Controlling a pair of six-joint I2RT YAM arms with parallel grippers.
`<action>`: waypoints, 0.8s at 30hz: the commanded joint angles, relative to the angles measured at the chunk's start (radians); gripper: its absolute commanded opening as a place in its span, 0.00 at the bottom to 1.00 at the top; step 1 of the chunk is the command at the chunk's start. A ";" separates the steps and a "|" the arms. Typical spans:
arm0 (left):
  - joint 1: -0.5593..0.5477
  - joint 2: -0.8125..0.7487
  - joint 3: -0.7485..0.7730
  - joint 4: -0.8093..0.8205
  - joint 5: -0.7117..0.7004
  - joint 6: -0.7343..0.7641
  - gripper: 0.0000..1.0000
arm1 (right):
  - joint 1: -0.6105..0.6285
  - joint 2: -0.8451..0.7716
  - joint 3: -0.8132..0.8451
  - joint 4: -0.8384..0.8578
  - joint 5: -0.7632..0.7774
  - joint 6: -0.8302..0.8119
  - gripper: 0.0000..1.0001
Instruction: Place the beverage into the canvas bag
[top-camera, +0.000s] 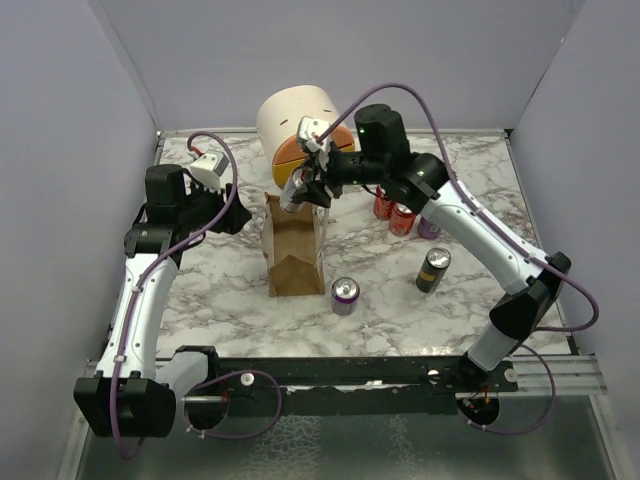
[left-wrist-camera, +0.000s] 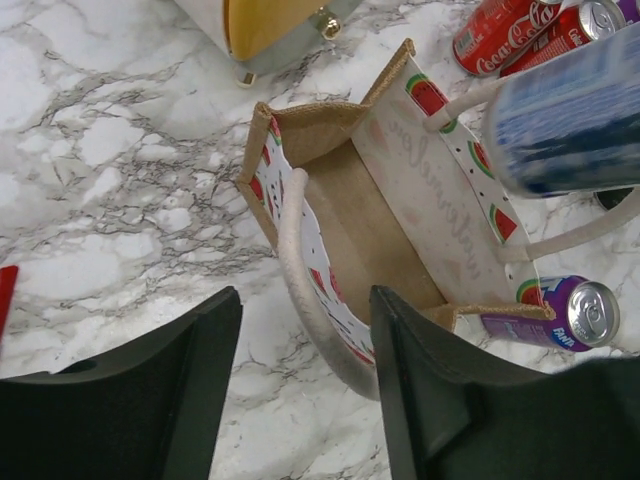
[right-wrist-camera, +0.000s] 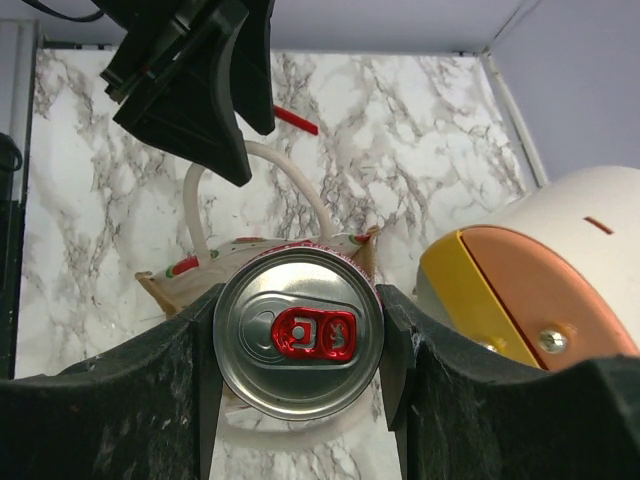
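The canvas bag (top-camera: 295, 255) stands open-topped in the middle of the table, tan at the ends with white watermelon-print sides (left-wrist-camera: 395, 235). My right gripper (top-camera: 302, 190) is shut on the beverage (right-wrist-camera: 298, 333), a can with a silver top and a red tab, and holds it over the far end of the bag's mouth. In the left wrist view the can (left-wrist-camera: 570, 110) shows blue and blurred. My left gripper (left-wrist-camera: 305, 375) hangs at the bag's left side with its jaws apart. One cream handle (left-wrist-camera: 300, 270) runs through the gap, close to the right finger (left-wrist-camera: 425, 390).
A cream-and-orange rounded drawer box (top-camera: 300, 125) stands right behind the bag. Two red cola cans (top-camera: 395, 212) lie to its right, with a dark can (top-camera: 433, 269) nearer. A purple can (top-camera: 345, 295) stands by the bag's near right corner. Grey walls enclose the table.
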 joint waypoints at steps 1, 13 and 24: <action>0.004 0.010 -0.019 0.061 0.073 -0.048 0.51 | 0.069 0.094 0.059 0.044 0.114 -0.004 0.01; 0.004 0.005 -0.095 0.120 0.100 -0.079 0.06 | 0.092 0.313 0.105 0.055 0.168 0.029 0.01; 0.004 -0.033 -0.132 0.131 0.058 -0.088 0.00 | 0.092 0.393 0.030 0.208 0.230 0.038 0.01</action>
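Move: The can in the right gripper is bound for the canvas bag, whose middle lies about 4 cm left and 2 cm ahead of that hand, some 26 cm below. From there the drawer cabinet stands about 16 cm farther ahead and 4 cm right, and the purple can about 14 cm back and 13 cm right. For the open left gripper, the bag's left handle is 2 cm right and 3 cm below; the bag's middle is about 10 cm right, 1 cm ahead and 16 cm down. Lower the held can about 17 cm into the bag's mouth with the right gripper, carrying it some 6 cm left and 5 cm forward and tipping the fingers roughly 15 degrees further down; keep the grip. Meanwhile ease the left gripper down a few centimetres and close it to pinch the left handle. ##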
